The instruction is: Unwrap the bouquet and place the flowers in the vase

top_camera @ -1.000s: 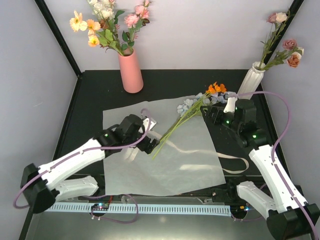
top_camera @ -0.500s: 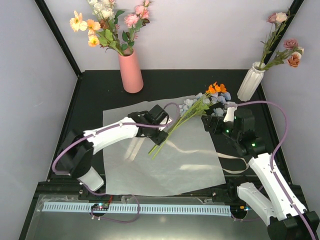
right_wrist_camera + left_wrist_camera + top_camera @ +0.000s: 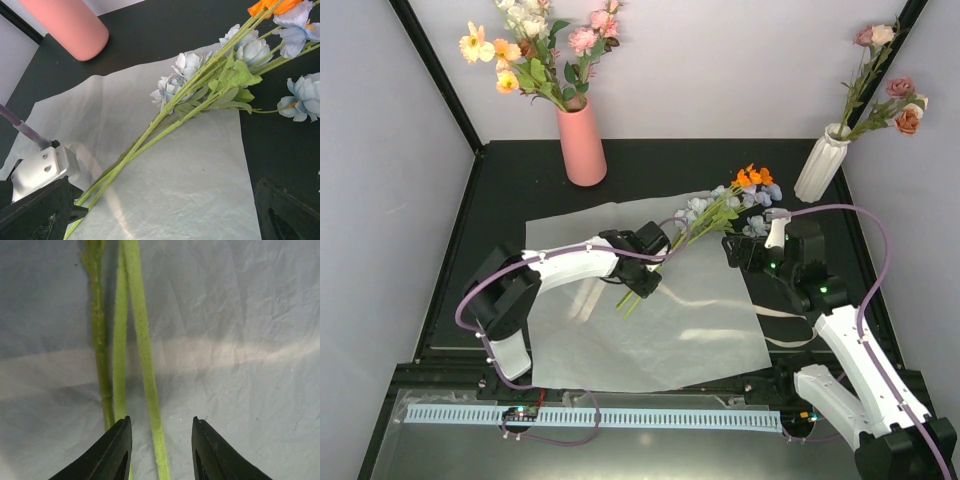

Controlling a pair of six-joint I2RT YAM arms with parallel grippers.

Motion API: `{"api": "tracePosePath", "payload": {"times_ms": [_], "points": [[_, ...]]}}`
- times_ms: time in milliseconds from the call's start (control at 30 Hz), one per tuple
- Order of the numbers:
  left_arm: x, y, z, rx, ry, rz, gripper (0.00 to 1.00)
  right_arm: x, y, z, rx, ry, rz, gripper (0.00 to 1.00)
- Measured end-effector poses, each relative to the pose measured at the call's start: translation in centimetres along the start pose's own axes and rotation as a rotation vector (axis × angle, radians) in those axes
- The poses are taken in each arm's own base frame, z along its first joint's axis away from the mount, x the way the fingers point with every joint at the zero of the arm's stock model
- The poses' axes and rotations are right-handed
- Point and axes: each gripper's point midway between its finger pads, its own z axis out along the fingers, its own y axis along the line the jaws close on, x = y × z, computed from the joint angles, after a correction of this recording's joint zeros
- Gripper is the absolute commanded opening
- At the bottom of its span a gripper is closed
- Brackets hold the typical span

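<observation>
The flowers (image 3: 705, 218) lie loose on the spread white paper (image 3: 690, 325), orange and light blue heads toward the far right, green stems pointing near left. My left gripper (image 3: 642, 280) is down over the stem ends. In the left wrist view its jaws (image 3: 160, 450) stand part closed, with one stem (image 3: 145, 340) in the gap and the other stems by the left finger (image 3: 116, 452). My right gripper (image 3: 745, 245) is open beside the flower heads (image 3: 200, 85), holding nothing. The white ribbed vase (image 3: 820, 165) stands at the far right with dusty pink and cream blooms (image 3: 892, 95) in it.
A salmon-pink vase (image 3: 582, 143) with yellow, pink and white flowers stands at the back left. A cream ribbon (image 3: 790, 320) lies off the paper's right edge. Black frame posts rise at both back corners. The right wrist view shows the pink vase (image 3: 70, 22) and the paper (image 3: 200, 175).
My left arm has come down and slightly right over the stem ends and its jaws have narrowed around them. The right gripper has drifted slightly, still open.
</observation>
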Motion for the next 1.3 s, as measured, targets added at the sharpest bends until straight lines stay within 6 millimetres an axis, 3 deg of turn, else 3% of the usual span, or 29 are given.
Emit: {"api": "tracePosePath", "payload": {"times_ms": [233, 567, 833, 1033, 1200, 1300], "points": [[0.6, -0.2, 2.1, -0.005, 0.041, -0.022, 0.28, 0.2, -0.1, 0.2, 0.004, 0.011, 0.002, 1.0], [0.9, 0.0, 3.5, -0.017, 0.061, -0.052, 0.02, 0.2, -0.1, 0.2, 0.004, 0.013, 0.0, 1.0], [0.8, 0.0, 3.5, -0.017, 0.037, -0.09, 0.02, 0.3, 0.0, 0.0, -0.002, 0.009, -0.002, 1.0], [2.6, -1.1, 2.9, 0.077, 0.004, -0.18, 0.01, 0.2, 0.2, -0.1, -0.011, 0.007, -0.007, 1.0], [4.3, -2.1, 1.7, 0.164, -0.025, -0.229, 0.02, 0.2, 0.3, -0.3, -0.016, 0.002, -0.008, 1.0], [4.2, -2.5, 0.3, 0.208, -0.078, -0.242, 0.02, 0.1, 0.4, -0.6, -0.02, -0.006, -0.01, 1.0]]}}
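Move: Under the left gripper, some 4 cm below and centred between its part-open fingers, lies the lower stem of the orange flowers; two more stems lie about 1 cm ahead and 1 cm to the left of it. That gripper has the orange heads about 26 cm ahead and 23 cm to its right, the near blue flowers about 19 cm ahead and 11 cm right. The same stem lies roughly 19 cm left, 2 cm back and 19 cm below the right hand. Sink the left gripper about 3.5 cm straight down, shutting the half-closed fingers on the single stem between them and leaving the two beside it. Then draw the pinched stem back nearly 5 cm towards the base, lifting it about 2 cm late in the pull while the wrist tilts and turns some 15 degrees, its twist counter-clockwise. ##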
